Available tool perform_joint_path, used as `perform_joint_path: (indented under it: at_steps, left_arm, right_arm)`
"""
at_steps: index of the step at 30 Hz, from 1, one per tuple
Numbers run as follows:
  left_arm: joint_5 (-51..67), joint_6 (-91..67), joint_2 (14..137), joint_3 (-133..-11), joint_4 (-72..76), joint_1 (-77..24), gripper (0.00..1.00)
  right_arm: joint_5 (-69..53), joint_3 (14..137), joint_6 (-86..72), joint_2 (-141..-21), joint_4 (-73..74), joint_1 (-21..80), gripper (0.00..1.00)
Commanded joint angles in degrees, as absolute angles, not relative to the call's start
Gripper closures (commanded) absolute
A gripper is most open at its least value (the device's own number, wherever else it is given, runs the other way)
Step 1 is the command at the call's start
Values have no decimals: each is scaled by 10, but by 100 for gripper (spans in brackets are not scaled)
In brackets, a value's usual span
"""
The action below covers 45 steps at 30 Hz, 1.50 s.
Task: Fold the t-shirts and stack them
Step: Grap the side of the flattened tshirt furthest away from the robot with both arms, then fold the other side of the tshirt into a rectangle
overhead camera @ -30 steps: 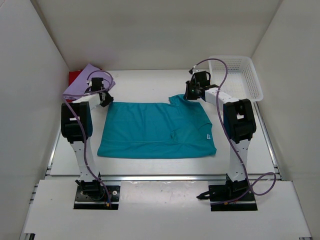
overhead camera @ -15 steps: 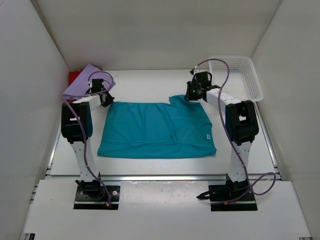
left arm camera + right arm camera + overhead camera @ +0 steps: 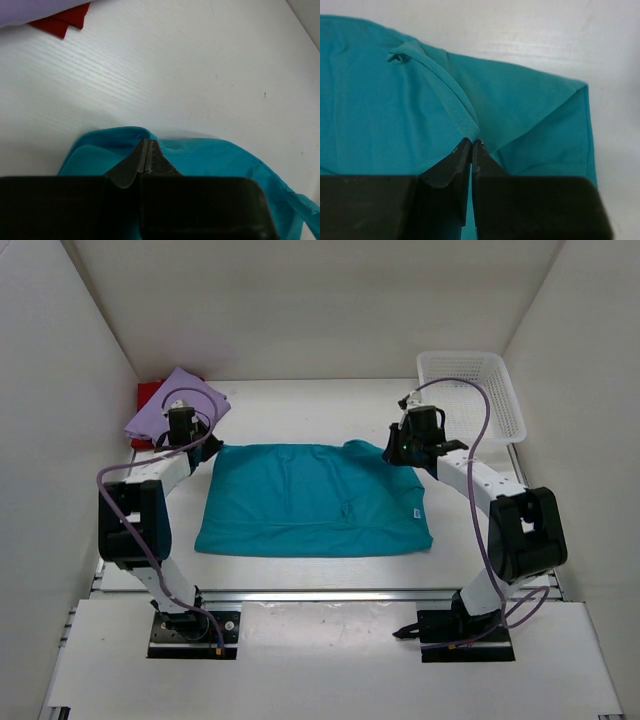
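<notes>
The teal t-shirt (image 3: 315, 502) lies spread flat in the middle of the table. My left gripper (image 3: 198, 443) is shut on its far left corner; in the left wrist view the fingertips (image 3: 146, 142) pinch the teal edge (image 3: 215, 156). My right gripper (image 3: 398, 450) is shut on the shirt's far right part; in the right wrist view it (image 3: 471, 142) grips a hemmed fold of the teal cloth (image 3: 380, 100). The lavender t-shirt (image 3: 178, 400) lies on top of the red t-shirt (image 3: 147, 394) in the far left corner, both also visible in the left wrist view as lavender (image 3: 35, 7) and red (image 3: 62, 22).
A white mesh basket (image 3: 514, 405) stands at the far right against the wall. White walls close in the table at left, right and back. Purple cables loop over both arms.
My left gripper has shut on the teal shirt's far left corner. The right gripper has carried its pinched cloth right and nearer, flattening the raised sleeve. Both elbows swung outward.
</notes>
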<state>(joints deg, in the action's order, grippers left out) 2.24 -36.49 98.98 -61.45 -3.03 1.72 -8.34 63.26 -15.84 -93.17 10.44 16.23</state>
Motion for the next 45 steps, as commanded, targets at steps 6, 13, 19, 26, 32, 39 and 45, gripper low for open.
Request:
perform_joint_path:
  at_steps: [6,13,19,26,32,39,45]
  left_arm:
    - [32,-360,866,-514,-18,47,100]
    - [48,-359,826,-490,-32,50,100]
    - [68,-358,783,-449,-35,71,100]
    - [106,-381,741,-365,-31,98,99]
    - [129,-441,713,-272,24,140,81]
    - [143,-496,643,-247,68,166,58]
    - [15,-447,561,-270,69,21,61]
  right_arm:
    - [-39,520,-178,-784,119,167,100]
    - [-25,439,-185,-656,161,172,100]
    - [-25,361,-215,-551,181,167,100]
    - [-66,273,-264,-488,181,153,99]
    - [-64,217,-289,-458,178,182,93]
    - [-22,259,-282,-424,242,231,76]
    - [-56,333,-247,-462,228,218,73]
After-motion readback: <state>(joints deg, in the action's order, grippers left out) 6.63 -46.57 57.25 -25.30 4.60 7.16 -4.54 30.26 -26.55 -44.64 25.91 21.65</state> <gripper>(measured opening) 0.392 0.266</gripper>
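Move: Both hands already hold the teal t-shirt's lifted far side. For the left, the left end of the shirt's folded near strip lies about 20 cm back, 2 cm left and 7 cm below; the purple t-shirt is some 15 cm ahead and 14 cm left. For the right, the strip's right end is roughly 19 cm back, 6 cm right and 7 cm below, the white basket some 21 cm ahead and 25 cm right. Both draw the held side back and down, left about 15 cm, right 20, then open and lift off. ##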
